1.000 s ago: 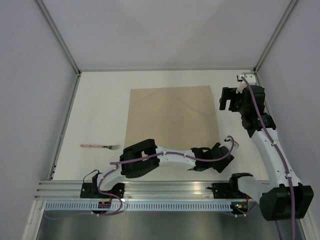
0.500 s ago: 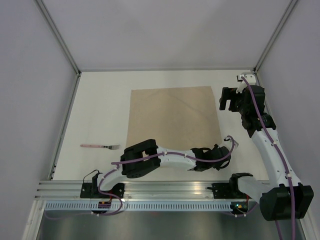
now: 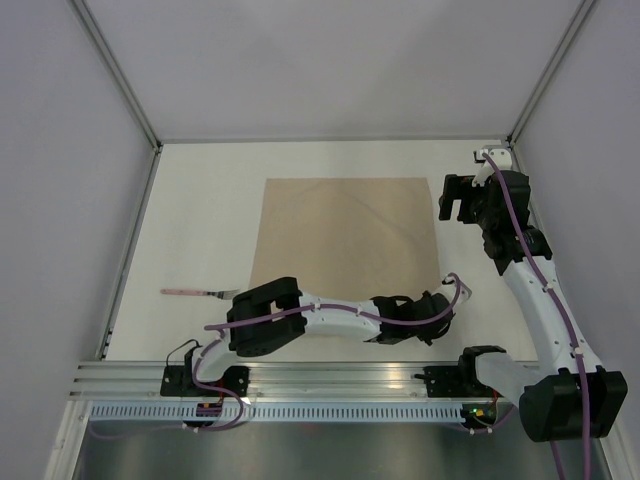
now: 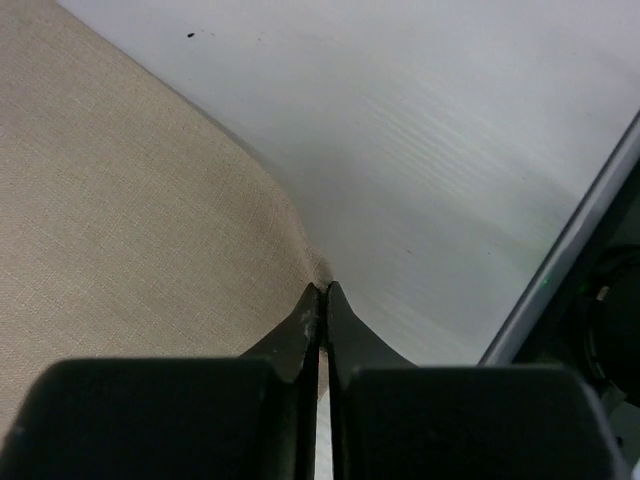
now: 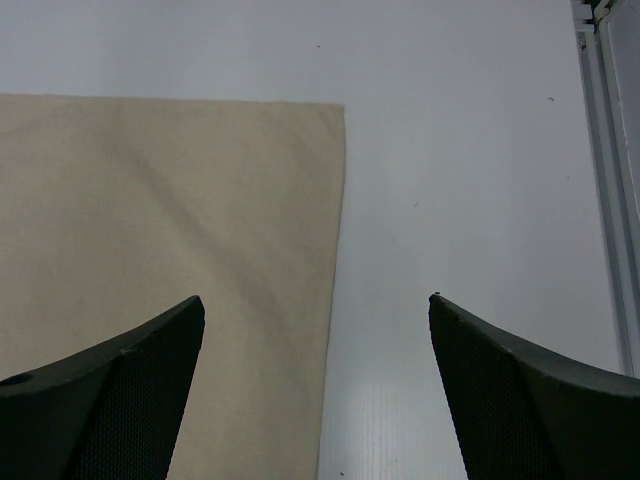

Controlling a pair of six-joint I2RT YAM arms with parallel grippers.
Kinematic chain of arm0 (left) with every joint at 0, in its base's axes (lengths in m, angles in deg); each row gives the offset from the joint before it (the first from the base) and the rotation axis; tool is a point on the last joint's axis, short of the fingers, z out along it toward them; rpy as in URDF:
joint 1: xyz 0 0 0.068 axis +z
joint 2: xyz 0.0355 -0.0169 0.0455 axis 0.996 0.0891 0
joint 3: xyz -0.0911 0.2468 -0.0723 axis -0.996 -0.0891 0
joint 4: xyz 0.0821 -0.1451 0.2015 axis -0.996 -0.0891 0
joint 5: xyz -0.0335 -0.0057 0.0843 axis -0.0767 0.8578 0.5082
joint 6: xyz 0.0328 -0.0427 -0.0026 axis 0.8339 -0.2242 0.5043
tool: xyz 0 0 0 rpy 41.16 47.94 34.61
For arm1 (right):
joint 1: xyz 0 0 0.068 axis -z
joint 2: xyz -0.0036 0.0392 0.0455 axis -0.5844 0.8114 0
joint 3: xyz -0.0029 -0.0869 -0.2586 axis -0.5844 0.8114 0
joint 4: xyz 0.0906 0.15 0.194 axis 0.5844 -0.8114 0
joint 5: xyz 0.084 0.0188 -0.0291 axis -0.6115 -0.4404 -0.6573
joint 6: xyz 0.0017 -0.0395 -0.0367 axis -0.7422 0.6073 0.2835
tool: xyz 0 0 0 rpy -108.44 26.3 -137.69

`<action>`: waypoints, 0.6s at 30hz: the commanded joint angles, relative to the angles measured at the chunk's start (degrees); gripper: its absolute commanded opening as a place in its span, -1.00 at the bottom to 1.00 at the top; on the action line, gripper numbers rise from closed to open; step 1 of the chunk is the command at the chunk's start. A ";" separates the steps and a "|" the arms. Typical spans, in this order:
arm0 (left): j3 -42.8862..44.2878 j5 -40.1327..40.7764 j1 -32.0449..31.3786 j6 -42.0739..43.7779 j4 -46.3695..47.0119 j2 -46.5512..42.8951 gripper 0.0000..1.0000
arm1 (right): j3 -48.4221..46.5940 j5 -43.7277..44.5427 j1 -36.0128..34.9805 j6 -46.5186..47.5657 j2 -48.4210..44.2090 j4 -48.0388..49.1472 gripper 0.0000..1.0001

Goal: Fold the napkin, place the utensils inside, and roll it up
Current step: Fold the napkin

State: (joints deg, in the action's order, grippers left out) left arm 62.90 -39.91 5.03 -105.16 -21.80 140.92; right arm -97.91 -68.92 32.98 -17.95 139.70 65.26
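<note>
The beige napkin [image 3: 345,235] lies spread flat in the middle of the table. My left arm reaches across the near edge, and my left gripper [image 3: 441,303] is at the napkin's near right corner. In the left wrist view the jaws [image 4: 322,290] are pressed together with that corner of the napkin [image 4: 130,200] pinched at their tips. My right gripper [image 3: 455,205] hovers by the far right corner, open. Its wrist view shows the gripper [image 5: 317,300] wide apart over the napkin [image 5: 170,200] edge. One utensil, a slim fork [image 3: 200,292], lies to the left of the napkin.
White walls close the table on the left, back and right. A metal rail [image 3: 330,375] runs along the near edge, and shows in the left wrist view as the rail [image 4: 570,250]. Bare white tabletop [image 5: 460,180] lies right of the napkin.
My left gripper has closed on the napkin's near right corner. The left arm's elbow has shifted left, and the napkin has slid slightly right. The right arm has not moved.
</note>
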 commanded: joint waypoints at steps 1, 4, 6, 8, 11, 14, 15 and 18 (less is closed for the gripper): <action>-0.65 -1.59 -0.57 0.12 2.81 -5.06 -0.95 | 0.07 1.28 0.06 -0.53 -1.29 0.12 0.96; -0.74 -1.06 -0.04 -0.14 2.55 -7.43 -0.95 | 0.15 1.28 0.06 -0.53 -1.38 0.12 0.96; -0.74 -0.88 1.54 -2.07 1.94 -9.27 -0.95 | 0.24 1.28 0.15 -0.53 -1.47 0.12 0.96; -1.00 -1.67 4.69 -5.04 -0.78 -10.33 -0.95 | 0.24 1.28 0.06 -0.44 -1.64 0.30 0.96; -3.81 -4.21 9.78 -8.04 -0.96 -13.40 -0.95 | 0.33 1.28 0.06 -0.53 -1.73 0.30 0.96; -6.62 -7.20 15.40 -10.15 -1.31 -16.04 -0.95 | 0.33 1.28 0.15 -0.53 -1.82 0.21 0.96; -7.24 -8.95 16.91 -10.51 -1.49 -16.66 -0.95 | 0.33 1.28 0.15 -0.53 -1.82 0.21 0.96; -9.96 -12.12 22.71 -12.09 -1.40 -19.12 -0.95 | 0.33 1.28 0.15 -0.53 -1.91 0.12 0.96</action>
State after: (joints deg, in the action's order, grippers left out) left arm 55.14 -47.32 23.90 -112.68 -22.80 125.49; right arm -97.80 -68.92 32.98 -17.95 138.98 65.26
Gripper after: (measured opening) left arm 0.031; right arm 0.979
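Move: The left hand already holds the napkin's near right corner, a couple of centimetres above the table. The napkin's far left corner, where the fold seems to be headed, lies about 46 cm ahead and 45 cm left of it; the napkin's middle is some 23 cm ahead and 22 cm left, and its far right corner 46 cm ahead and 3 cm to the right. From the right hand, the far left corner lies roughly 24 cm ahead, 50 cm left and 22 cm down. Keeping the near right corner pinched between shut fingers, the left hand first lifts it almost straight up, then sweeps it forward and left over the napkin towards its far left corner, speeding up as it goes. It travels about 13 cm forward, 8 cm left and 8 cm up in all, the wrist turning some 15 degrees counter-clockwise. ##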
